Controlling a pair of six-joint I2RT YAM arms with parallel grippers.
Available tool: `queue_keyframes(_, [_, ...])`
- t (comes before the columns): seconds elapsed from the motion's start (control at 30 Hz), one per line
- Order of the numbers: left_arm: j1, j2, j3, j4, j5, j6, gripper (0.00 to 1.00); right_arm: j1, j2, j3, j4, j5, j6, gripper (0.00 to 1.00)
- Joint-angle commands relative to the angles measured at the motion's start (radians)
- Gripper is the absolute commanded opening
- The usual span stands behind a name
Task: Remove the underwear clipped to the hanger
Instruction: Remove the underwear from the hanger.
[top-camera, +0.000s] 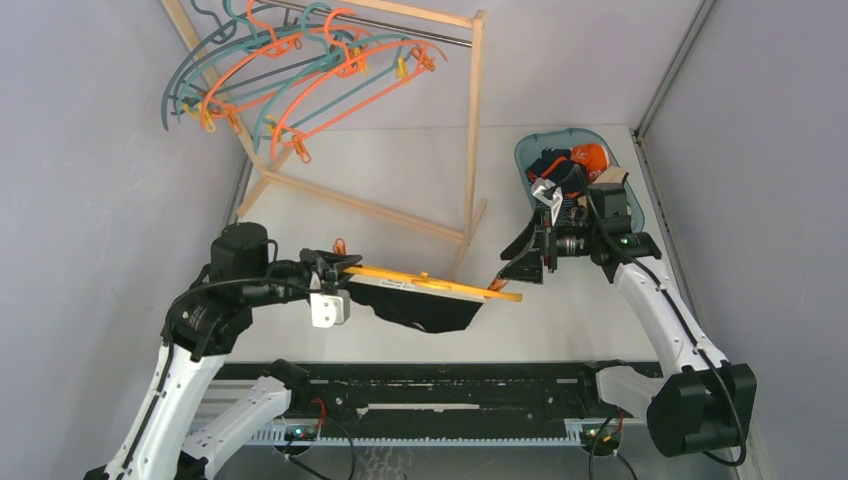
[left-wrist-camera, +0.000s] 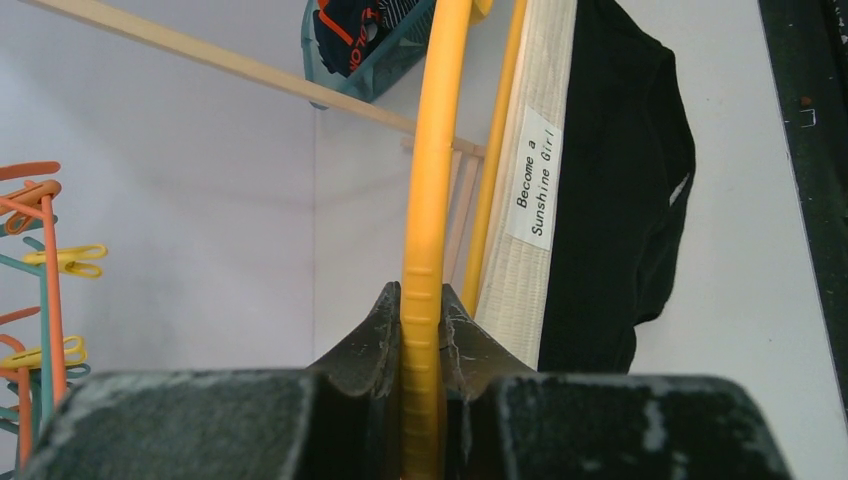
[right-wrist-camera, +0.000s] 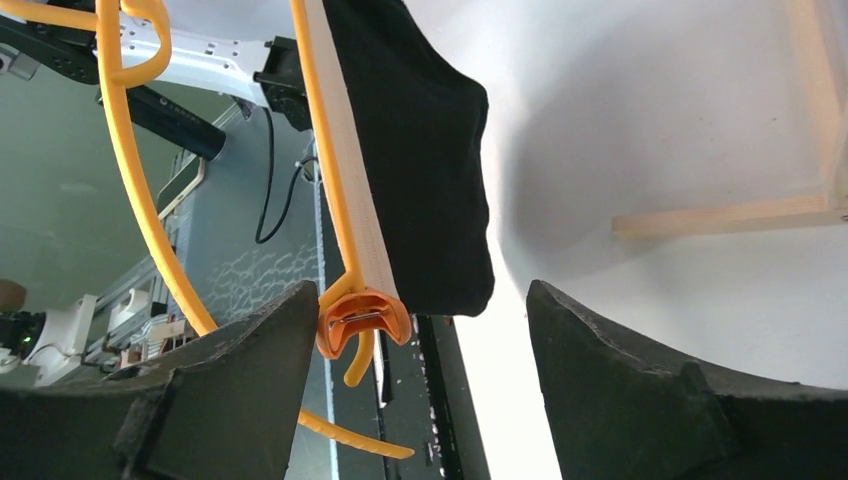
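Observation:
A yellow hanger (top-camera: 430, 280) is held level over the table, and my left gripper (top-camera: 322, 268) is shut on its bar (left-wrist-camera: 425, 300). Black underwear (top-camera: 425, 308) with a white labelled waistband (left-wrist-camera: 530, 180) hangs clipped under it. An orange clip (right-wrist-camera: 362, 320) pins the waistband (right-wrist-camera: 350, 190) at the hanger's right end. My right gripper (top-camera: 518, 268) stands open at that end, the clip just inside its left finger (right-wrist-camera: 260, 350) and apart from the right finger (right-wrist-camera: 600, 350). More underwear (top-camera: 570, 165) lies in the teal basket.
A wooden rack (top-camera: 470, 130) stands at the back with several teal and orange hangers (top-camera: 290, 70) on its rail. The teal basket (top-camera: 625, 195) sits at the back right. A black rail (top-camera: 430, 390) runs along the table's near edge.

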Motion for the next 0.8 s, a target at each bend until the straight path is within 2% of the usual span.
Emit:
queue_keyframes(0.0, [0.004,-0.009,-0.006,0.077,0.044,0.006,0.0,0.019,0.002,-0.01,-0.002,-0.04,-0.032,0.74])
queue_keyframes(0.37, [0.004,-0.012,-0.017,0.097,0.027,0.008,0.0,0.027,0.044,-0.01,-0.043,-0.125,-0.071,0.58])
queue_keyframes(0.77, [0.004,-0.017,-0.057,0.176,-0.018,-0.037,0.0,0.026,0.035,-0.002,-0.024,-0.127,-0.069,0.31])
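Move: The orange clip at the yellow hanger's free end sits about 2 cm back from the right hand, 2 cm to its left and 1 cm lower. The black underwear hangs some 14 cm to that hand's left, 4 cm back and 6 cm lower; the laundry basket is roughly 20 cm ahead, 20 cm right and 20 cm down. From the left hand, which already holds the hanger's other end, that clip lies about 24 cm right, 3 cm back and 6 cm lower. The orange clip at the hanger's free end is brought between the right hand's fingers as that hand eases back some 2 cm, turning slightly counter-clockwise, then nearly stops. Its fingers narrow steadily from wide open to about a third, their tips coming up against both sides of the clip. The left hand keeps its grip on the hanger's other end, holding it nearly still. ##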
